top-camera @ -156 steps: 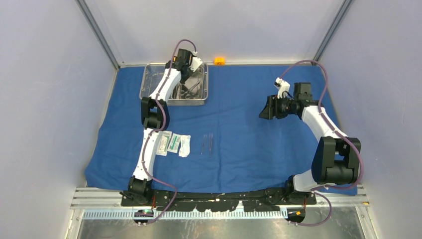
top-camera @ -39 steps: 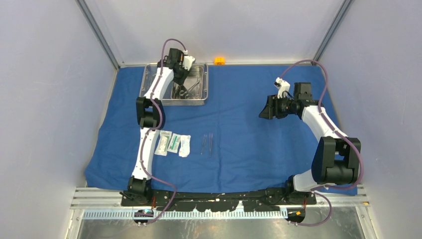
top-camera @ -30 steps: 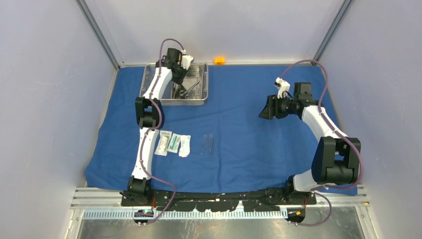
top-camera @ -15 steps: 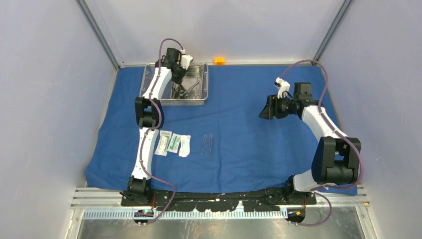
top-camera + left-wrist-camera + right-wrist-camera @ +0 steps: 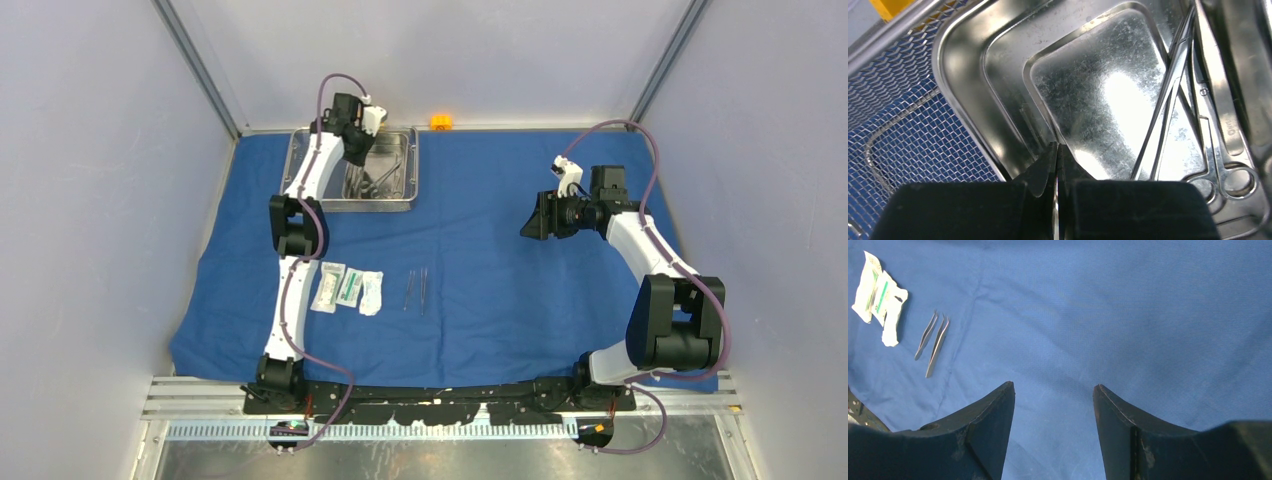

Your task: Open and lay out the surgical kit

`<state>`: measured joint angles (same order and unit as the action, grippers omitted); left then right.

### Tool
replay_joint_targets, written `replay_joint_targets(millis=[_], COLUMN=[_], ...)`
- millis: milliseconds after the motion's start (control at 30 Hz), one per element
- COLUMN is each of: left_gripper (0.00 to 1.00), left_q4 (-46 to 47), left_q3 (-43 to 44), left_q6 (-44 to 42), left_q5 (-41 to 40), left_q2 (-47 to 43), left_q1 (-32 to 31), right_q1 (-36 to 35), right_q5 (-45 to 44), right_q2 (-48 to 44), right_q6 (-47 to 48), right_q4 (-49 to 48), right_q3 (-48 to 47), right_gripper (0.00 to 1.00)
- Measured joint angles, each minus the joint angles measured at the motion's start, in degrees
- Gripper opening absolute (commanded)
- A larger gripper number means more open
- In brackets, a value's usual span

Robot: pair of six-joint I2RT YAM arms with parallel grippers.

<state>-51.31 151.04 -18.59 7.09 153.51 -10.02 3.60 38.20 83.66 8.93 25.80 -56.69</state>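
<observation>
The blue cloth wrap (image 5: pixel 500 280) lies spread over the table. At its far left stands the steel mesh basket (image 5: pixel 300 170) with the smaller steel tray (image 5: pixel 398 160) inside it. In the left wrist view, scissors (image 5: pixel 1220 115) and a forceps (image 5: pixel 1163 105) lie along the right side of the tray (image 5: pixel 1088 85). My left gripper (image 5: pixel 1056 146) reaches down into the basket (image 5: pixel 908 125), shut on the tray's left wall. Three white-green packets (image 5: pixel 347 288) and two thin forceps (image 5: pixel 416 290) lie in a row on the cloth. My right gripper (image 5: pixel 1053 387) hovers open over bare cloth.
A small orange block (image 5: pixel 440 122) sits just beyond the cloth's far edge, behind the basket. Grey walls enclose the table on three sides. The right arm (image 5: pixel 640 240) stands over the right half of the cloth, its gripper (image 5: pixel 532 222) pointing left.
The left gripper has drawn back slightly toward the basket's far left and closed its jaws on the tray's wall. The right arm has not moved.
</observation>
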Motion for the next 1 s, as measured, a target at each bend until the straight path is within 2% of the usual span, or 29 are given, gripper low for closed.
replay_joint_targets(millis=[400,467,567,700,833,1000], left_gripper=[0.01,0.10,0.29,0.43,0.46,0.43], left_q4=[0.2,0.2,0.2,0.2,0.1,0.0], left_q3=[0.0,0.0,0.0,0.0,0.0,0.0], left_q6=[0.2,0.1,-0.5,-0.5,0.0,0.2], left_q5=[0.4,-0.1,-1.0,-1.5,-1.5,-1.4], left_q2=[-2.8,-2.8,-2.8,-2.7,-2.5,-1.7], left_q1=[-0.4,-0.5,-0.5,-0.5,-0.5,-0.5], right_q1=[0.0,0.0,0.0,0.0,0.0,0.0], right_q5=[0.0,0.0,0.0,0.0,0.0,0.0], right_q2=[0.0,0.0,0.0,0.0,0.0,0.0], right_q6=[0.0,0.0,0.0,0.0,0.0,0.0], right_q4=[0.0,0.0,0.0,0.0,0.0,0.0], right_q3=[0.0,0.0,0.0,0.0,0.0,0.0], right_gripper=[0.64,0.64,0.64,0.64,0.64,0.63])
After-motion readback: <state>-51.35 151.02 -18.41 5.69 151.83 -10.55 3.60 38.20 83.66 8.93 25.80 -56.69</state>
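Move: The left hand, fingers shut, is over the thin instruments in the metal tray, which lie almost straight below and only about 2 cm down. The crossed clamp lies some 6 cm to the hand's right and 1 cm back; the scissors are about 8 cm right and 3 cm back, also 2 cm below. From the idle right hand the thin instruments lie roughly 26 cm ahead, 38 cm left and 8 cm lower. Left hand rises about 3 cm off the tray, opens nearly halfway, then sinks about 1 cm towards the thin instruments. ##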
